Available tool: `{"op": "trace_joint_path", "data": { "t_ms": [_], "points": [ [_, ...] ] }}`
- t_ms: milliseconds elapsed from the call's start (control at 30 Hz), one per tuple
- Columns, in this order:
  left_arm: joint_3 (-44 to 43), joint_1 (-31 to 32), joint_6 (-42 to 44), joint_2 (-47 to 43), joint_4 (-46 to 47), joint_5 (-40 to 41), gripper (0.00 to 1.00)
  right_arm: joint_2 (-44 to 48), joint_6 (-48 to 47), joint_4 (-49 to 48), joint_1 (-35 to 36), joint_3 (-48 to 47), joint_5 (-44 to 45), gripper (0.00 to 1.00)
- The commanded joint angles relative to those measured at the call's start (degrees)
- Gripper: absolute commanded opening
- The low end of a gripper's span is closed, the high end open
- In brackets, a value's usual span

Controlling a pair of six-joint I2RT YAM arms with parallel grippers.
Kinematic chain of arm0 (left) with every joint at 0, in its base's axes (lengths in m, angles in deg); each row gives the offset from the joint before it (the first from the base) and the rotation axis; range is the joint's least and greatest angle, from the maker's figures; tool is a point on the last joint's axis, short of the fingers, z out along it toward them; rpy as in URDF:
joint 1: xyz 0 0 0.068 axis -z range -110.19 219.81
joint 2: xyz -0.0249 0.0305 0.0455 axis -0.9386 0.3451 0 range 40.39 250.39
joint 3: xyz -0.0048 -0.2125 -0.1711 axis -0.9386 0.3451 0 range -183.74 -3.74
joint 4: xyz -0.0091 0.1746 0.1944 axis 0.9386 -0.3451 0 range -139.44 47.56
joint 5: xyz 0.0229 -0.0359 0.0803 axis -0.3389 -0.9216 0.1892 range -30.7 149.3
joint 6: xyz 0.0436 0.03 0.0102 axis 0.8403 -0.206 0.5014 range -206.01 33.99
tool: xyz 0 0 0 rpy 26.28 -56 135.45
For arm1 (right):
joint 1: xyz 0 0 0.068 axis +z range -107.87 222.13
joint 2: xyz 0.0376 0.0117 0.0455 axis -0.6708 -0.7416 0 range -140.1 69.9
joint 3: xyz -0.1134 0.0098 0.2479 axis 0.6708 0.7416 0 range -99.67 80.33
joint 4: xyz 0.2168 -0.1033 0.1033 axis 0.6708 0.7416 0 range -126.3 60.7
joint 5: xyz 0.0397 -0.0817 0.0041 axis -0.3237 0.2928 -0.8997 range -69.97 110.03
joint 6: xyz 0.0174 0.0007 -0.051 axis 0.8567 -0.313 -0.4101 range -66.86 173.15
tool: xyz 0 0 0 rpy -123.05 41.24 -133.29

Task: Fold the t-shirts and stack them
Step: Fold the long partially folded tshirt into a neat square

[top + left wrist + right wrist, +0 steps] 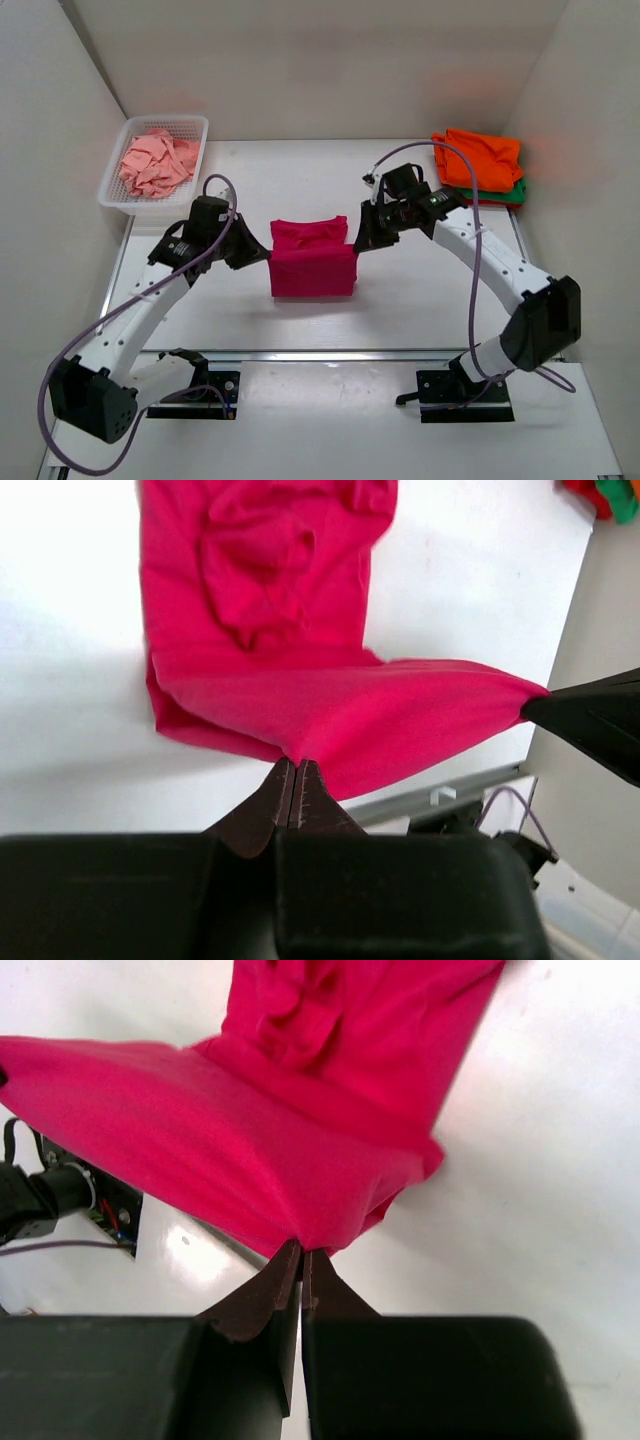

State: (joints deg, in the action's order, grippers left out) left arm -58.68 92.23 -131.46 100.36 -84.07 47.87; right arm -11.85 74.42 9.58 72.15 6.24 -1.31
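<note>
A magenta-pink t-shirt [312, 262] hangs stretched between both grippers above the middle of the table, its far part lying on the tabletop. My left gripper [262, 254] is shut on its left corner [296, 758], and my right gripper [357, 243] is shut on the right corner [305, 1243]. At the back right, an orange t-shirt [480, 157] lies folded on top of a green one [515, 193], with a strip of red cloth [583, 492] showing beside the green in the left wrist view. A pale salmon-pink t-shirt [155, 164] lies crumpled in the basket.
A white plastic mesh basket [135, 133] stands at the back left corner. White walls close in the table on the left, back and right. The arm bases [190, 385] sit on a rail along the near edge.
</note>
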Motion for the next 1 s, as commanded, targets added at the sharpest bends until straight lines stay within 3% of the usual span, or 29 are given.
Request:
{"op": "trace_joint_path", "data": {
  "t_ms": [0,467,967],
  "points": [
    [-3.68,-2.46,2.91,3.47,5.06,0.78,0.00,-4.10,-5.36,-0.44,-3.12,-5.27,-0.89,0.00],
    [-7.29,-9.75,6.52,22.99,18.85,1.40,0.00,-26.25,-11.43,-2.91,-10.07,-22.05,-3.70,0.00],
    [-16.52,-9.85,4.94,48.30,31.69,11.33,0.00,-50.24,-9.50,-11.08,-12.09,-38.84,-1.43,0.00]
  ]
}}
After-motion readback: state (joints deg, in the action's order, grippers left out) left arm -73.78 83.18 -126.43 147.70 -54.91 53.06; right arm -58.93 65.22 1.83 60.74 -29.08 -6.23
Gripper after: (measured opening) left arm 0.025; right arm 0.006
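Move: My left hand and right hand hold the corners of the shirt's lifted hem, some 19 cm apart. The shirt's far end is about 19 cm ahead and 9 cm right of my left hand, and 18 cm ahead and 9 cm left of my right, some 17 cm below both. The near fold is about 7 cm back and 9 cm right of my left hand, on the table. The basket is 37 cm ahead, 28 cm left of it; the shirt stack 35 cm ahead, 32 cm right of my right hand. I carry the pinched hem forward over the shirt towards its far end with both hands together, a good 20 cm. The first stretch is almost level, then both sink as they go, my left some 13 cm in all and my right about 11. The fingers stay shut on the corners; my left wrist tips and turns slightly, about 10 degrees. ##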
